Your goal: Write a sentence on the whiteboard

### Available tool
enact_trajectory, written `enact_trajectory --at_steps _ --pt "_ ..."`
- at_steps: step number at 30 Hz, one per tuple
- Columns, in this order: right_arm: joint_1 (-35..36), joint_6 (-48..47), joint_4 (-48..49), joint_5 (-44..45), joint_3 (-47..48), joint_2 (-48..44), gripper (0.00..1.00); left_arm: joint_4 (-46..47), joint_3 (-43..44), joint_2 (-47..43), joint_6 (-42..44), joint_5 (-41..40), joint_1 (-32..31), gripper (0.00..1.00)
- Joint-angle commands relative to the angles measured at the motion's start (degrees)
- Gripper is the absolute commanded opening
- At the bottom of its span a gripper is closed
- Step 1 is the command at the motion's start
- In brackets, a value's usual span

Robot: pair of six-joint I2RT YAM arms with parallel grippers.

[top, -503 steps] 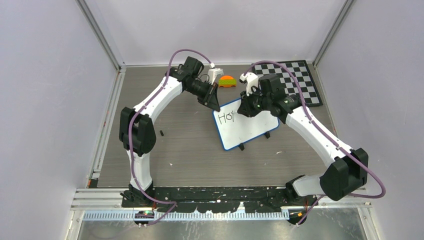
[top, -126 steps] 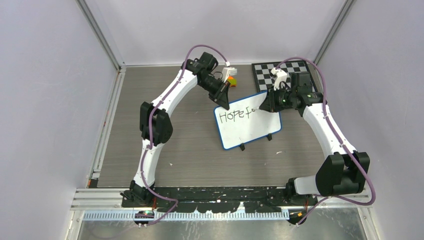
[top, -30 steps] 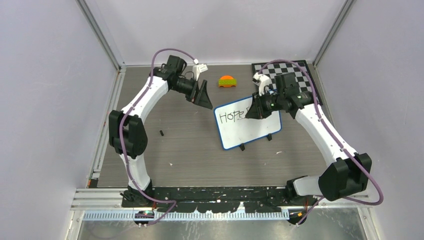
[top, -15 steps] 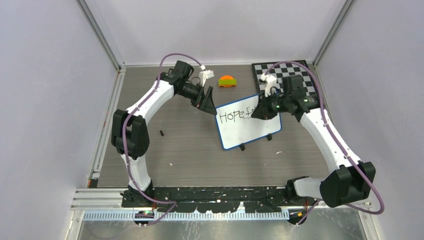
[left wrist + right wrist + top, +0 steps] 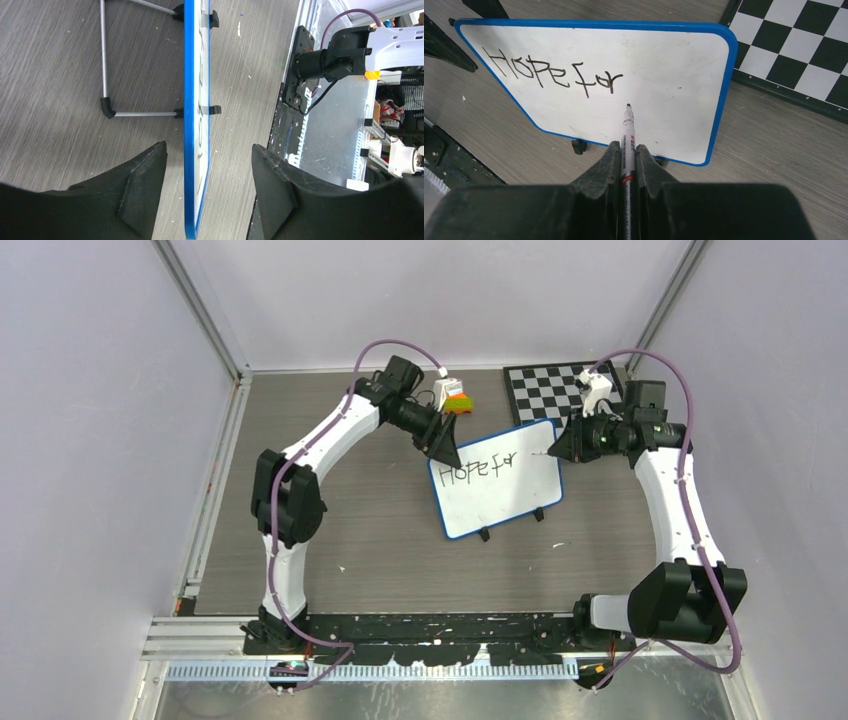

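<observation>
The whiteboard (image 5: 500, 495), white with a blue rim, stands tilted on small black feet mid-table and reads "Hope for" (image 5: 549, 75). My left gripper (image 5: 446, 453) is at its upper left corner. In the left wrist view the board's blue edge (image 5: 190, 125) runs edge-on between the open jaws (image 5: 207, 149), with a gap on each side. My right gripper (image 5: 560, 449) is shut on a white marker (image 5: 628, 131). Its black tip points at the white surface just right of the "r"; I cannot tell whether it touches.
A black-and-white checkered board (image 5: 552, 387) lies at the back right, close behind the whiteboard. An orange and green toy (image 5: 462, 404) sits behind my left wrist. The whiteboard's metal stand legs (image 5: 103, 60) stick out behind it.
My left gripper has swung right to the board's upper left corner, with its jaws wider. My right gripper has moved right across the board, and "for" now stands after "Hope".
</observation>
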Motion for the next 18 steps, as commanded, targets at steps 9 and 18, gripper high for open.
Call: enact_trajectory --at_steps 9,18 --pt "-0.48 -2.59 2.03 -4.17 0.03 1.45 0.00 -7.25 10.42 6.84 3.77 0.51 -3.30 0.29" --pt "-0.46 -3.92 1.77 -4.81 -0.53 2.85 0.00 -11.16 14.11 10.09 5.95 -0.27 -3.93 0.03"
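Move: The left hand, open, straddles the whiteboard's blue top edge near its left corner; the spot it will pinch lies about 3 cm to its right and 2 cm lower, straight across. "HOPE" is some 4 cm right, 3 cm back; the orange-green toy is roughly 16 cm ahead, 2 cm right. From the right hand, holding the marker, the blank patch beyond "for" is about 2 cm ahead, 7 cm left, 7 cm below, "for" 13 cm left, 1 cm back, and the chessboard 14 cm ahead, 7 cm right. The left hand slides some 2.5 cm to the right along the whiteboard's top edge and, overlapping with that, sinks about 2 cm over it, its fingers closing from well open to almost shut until they pinch the board's edge just above "HOPE". The right hand keeps its grip on the marker beside "for" and hardly travels, only easing down about 1 cm towards the blank part of the board; whether the tip touches can't be seen. ##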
